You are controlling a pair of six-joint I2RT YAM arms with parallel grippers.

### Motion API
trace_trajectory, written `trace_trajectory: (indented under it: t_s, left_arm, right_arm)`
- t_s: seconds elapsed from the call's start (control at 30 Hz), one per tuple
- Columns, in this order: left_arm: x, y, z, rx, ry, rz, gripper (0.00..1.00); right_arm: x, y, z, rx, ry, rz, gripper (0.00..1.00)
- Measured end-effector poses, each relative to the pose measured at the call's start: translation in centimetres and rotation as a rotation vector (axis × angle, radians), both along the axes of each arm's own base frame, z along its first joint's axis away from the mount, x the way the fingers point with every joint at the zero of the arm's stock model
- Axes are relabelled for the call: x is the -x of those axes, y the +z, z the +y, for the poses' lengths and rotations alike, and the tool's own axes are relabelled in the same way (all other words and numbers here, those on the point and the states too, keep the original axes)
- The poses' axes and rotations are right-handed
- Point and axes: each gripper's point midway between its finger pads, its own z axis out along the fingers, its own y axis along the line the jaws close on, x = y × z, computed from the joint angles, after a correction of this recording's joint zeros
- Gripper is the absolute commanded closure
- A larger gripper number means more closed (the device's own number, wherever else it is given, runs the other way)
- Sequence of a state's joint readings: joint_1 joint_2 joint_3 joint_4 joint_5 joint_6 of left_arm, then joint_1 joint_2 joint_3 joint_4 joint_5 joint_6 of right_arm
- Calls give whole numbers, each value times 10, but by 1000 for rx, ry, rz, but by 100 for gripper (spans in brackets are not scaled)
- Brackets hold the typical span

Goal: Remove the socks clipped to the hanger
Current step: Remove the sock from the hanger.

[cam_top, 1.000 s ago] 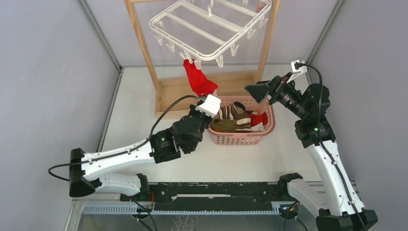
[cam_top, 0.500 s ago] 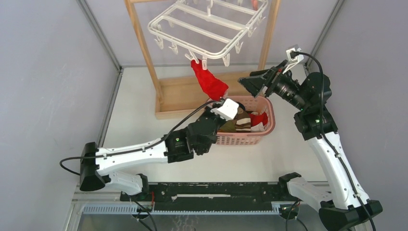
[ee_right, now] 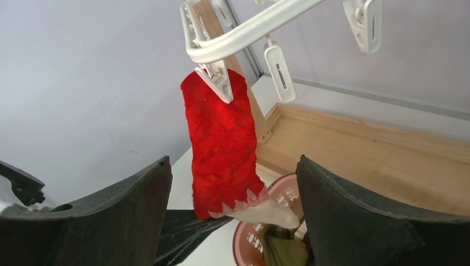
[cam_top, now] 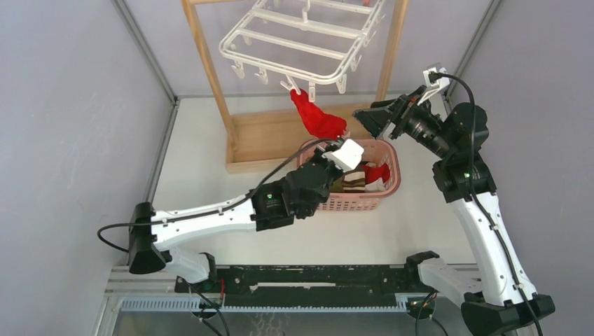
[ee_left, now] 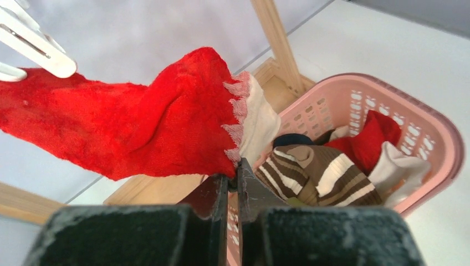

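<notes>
A red sock (cam_top: pixel 319 119) with a white cuff (ee_left: pixel 258 122) hangs by its toe from a clip (ee_right: pixel 216 83) on the front rim of the white hanger (cam_top: pixel 301 42). My left gripper (ee_left: pixel 233 177) is shut on the sock's lower edge where red meets cuff, and the sock (ee_left: pixel 138 127) is drawn slanting to the right above the basket. My right gripper (ee_right: pixel 233 205) is open, its fingers wide on either side of the hanging sock (ee_right: pixel 221 149) without touching it. In the top view it (cam_top: pixel 370 119) sits just right of the sock.
A pink basket (cam_top: pixel 389 175) below holds a brown striped sock (ee_left: pixel 321 177), a red one and others. The wooden stand (cam_top: pixel 203 63) and its base board (cam_top: pixel 280 136) carry the hanger. Grey walls close in both sides.
My left arm has reached further right, drawing the red sock with it. The hanger has turned a little. The right gripper has shifted only slightly.
</notes>
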State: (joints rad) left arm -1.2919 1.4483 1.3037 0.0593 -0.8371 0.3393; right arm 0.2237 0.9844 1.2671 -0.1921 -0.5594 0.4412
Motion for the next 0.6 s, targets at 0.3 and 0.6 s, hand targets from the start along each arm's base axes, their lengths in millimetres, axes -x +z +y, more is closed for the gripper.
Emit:
trace_trajectory:
  t_s: [0.3,0.6]
  left_arm:
    - [5,38,42,267,-144,98,95]
    - [22,35,44,388,-297,193,95]
  right_arm:
    - [-17,-55,11,5,85,110,11]
    - [-20,-83,37,-89,287,191,11]
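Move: The left hand already grips the red sock by its cuff, with the clip holding its toe about 6 cm ahead, 8 cm left and 11 cm above that hand. From the open right hand the sock's cuff lies about 5 cm left, level fore and aft, and some 10 cm lower; the clip is roughly 5 cm ahead, 11 cm left and 2 cm above, and the pink basket's middle about 7 cm ahead, 4 cm right and 35 cm below. The right hand, fingers staying wide open, drops some 8 cm while easing left about 4 cm and a little forward, tipping slightly down and turning counter-clockwise as it comes in close to the cuff of the red sock. Meanwhile the left hand keeps its shut grip on the cuff and swings up and to its left about 5 cm each way, back under the clip side, then sinks again by a centimetre or so while drawing back about 2 cm, rolling its left side down some 20 degrees and turning clockwise. ##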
